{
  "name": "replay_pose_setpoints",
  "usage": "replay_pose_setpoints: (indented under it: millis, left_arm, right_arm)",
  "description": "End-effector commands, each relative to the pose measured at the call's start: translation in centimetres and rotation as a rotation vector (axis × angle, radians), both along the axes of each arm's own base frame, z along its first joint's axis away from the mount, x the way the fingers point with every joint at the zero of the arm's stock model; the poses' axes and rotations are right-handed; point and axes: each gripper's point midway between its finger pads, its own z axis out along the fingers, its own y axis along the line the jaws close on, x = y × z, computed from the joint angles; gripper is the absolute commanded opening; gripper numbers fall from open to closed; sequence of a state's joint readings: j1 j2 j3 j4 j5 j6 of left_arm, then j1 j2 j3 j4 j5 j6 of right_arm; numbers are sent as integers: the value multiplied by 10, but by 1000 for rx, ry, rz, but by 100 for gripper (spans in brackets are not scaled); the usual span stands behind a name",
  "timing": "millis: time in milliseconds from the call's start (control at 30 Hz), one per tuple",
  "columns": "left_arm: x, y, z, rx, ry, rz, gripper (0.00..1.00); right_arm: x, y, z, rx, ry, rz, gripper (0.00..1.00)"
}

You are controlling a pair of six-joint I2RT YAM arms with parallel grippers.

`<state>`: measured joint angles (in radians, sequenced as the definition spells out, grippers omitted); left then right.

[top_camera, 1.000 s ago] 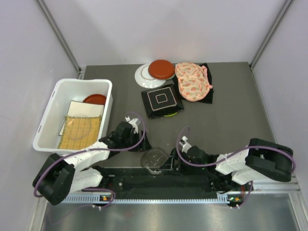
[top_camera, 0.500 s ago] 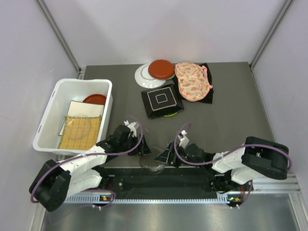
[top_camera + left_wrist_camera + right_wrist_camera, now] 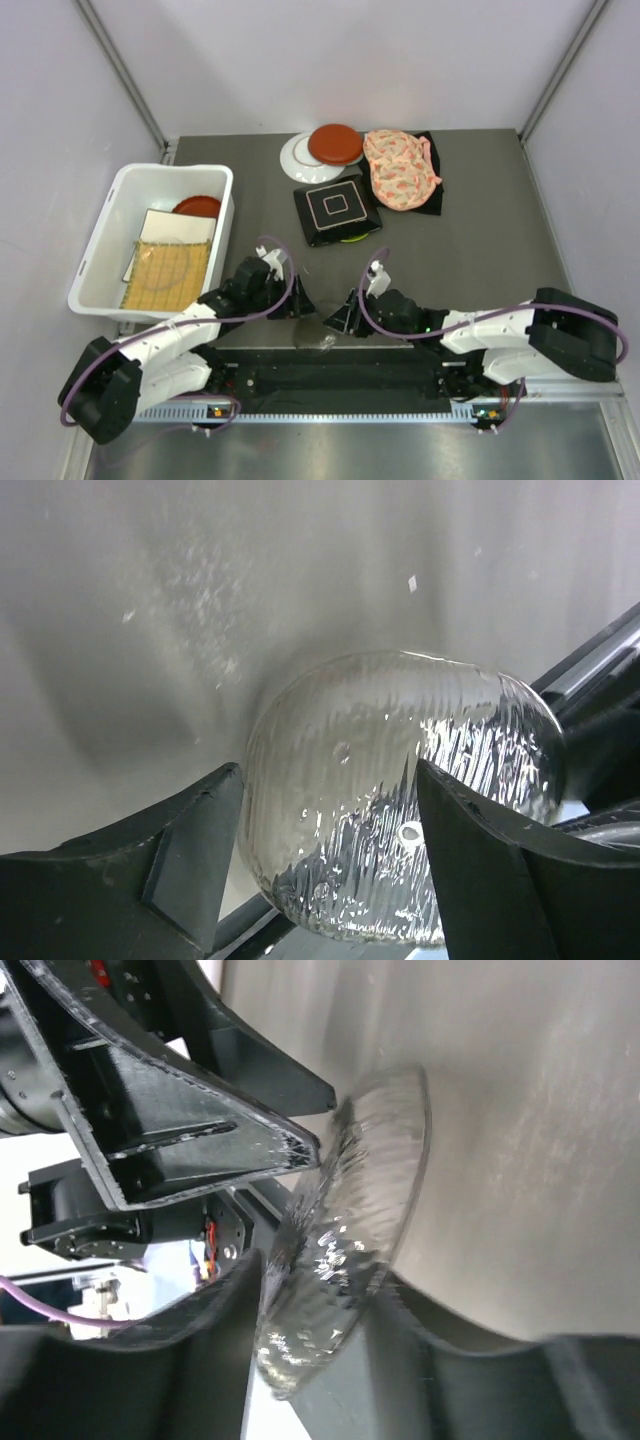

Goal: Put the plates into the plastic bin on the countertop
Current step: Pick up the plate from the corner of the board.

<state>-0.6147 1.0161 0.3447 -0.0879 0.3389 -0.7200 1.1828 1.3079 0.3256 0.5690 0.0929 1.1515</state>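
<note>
A clear glass plate point(image 3: 319, 338) stands tipped up on edge on the countertop point(image 3: 470, 250) near its front edge. My right gripper point(image 3: 341, 318) point(image 3: 325, 1280) is closing on the plate's rim point(image 3: 370, 1180), one finger on each face. My left gripper point(image 3: 300, 304) point(image 3: 325, 775) is open, its fingers astride the ribbed plate point(image 3: 340, 810), one tip against the rim. The white plastic bin point(image 3: 110, 215) at the left holds a yellow woven plate point(image 3: 165, 275), a cream square plate point(image 3: 178, 227) and a red plate point(image 3: 197, 206).
At the back lie a white round plate point(image 3: 298, 160), a red plate point(image 3: 335, 144) and a black square plate with a white outline point(image 3: 336, 207) over a lime one point(image 3: 357, 238). Pink floral fabric point(image 3: 400, 168) lies on a black cloth point(image 3: 432, 198). Pale walls surround the surface.
My right gripper has reached left to the glass plate and is closing on its rim. The plate has gone from lying flat to tipped on edge. My left gripper has shifted only slightly.
</note>
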Motion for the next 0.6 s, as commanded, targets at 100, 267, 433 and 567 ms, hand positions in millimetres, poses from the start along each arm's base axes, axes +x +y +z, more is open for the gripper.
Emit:
replay_pose_setpoints:
  millis: [100, 267, 433, 567]
  left_arm:
    - [44, -6, 40, 19, -160, 72, 84]
    - [85, -4, 92, 70, -294, 140, 97]
    - [105, -20, 131, 0, -314, 176, 99]
    - [99, -47, 143, -125, -257, 100, 99]
  right_arm:
    - [30, -1, 61, 17, -180, -21, 16]
    - [44, -5, 92, -105, -378, 61, 0]
    - [45, -7, 100, -266, -533, 212, 0]
    - [46, -6, 102, -338, -626, 296, 0]
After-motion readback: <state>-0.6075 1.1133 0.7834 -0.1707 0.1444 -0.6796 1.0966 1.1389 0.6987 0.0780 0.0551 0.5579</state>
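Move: The clear plate, already tipped up between the two hands, has its middle about 4 cm to the right hand's left, 2 cm back and 3 cm lower, its near rim between the half-open right fingers. From the left hand that plate lies some 4 cm right, 5 cm back and a centimetre down. The upturned black square plate is straight ahead of the right hand, about 25 cm out and 5 cm lower. Upward, about 10 cm and some 5 cm forward, goes the right hand while its fingers shut from half open and pinch the clear plate's rim, the hand rolling roughly 30 degrees. The left hand opens wide and draws off from the clear plate, up some 13 cm and forward 10, drifting a little right. ##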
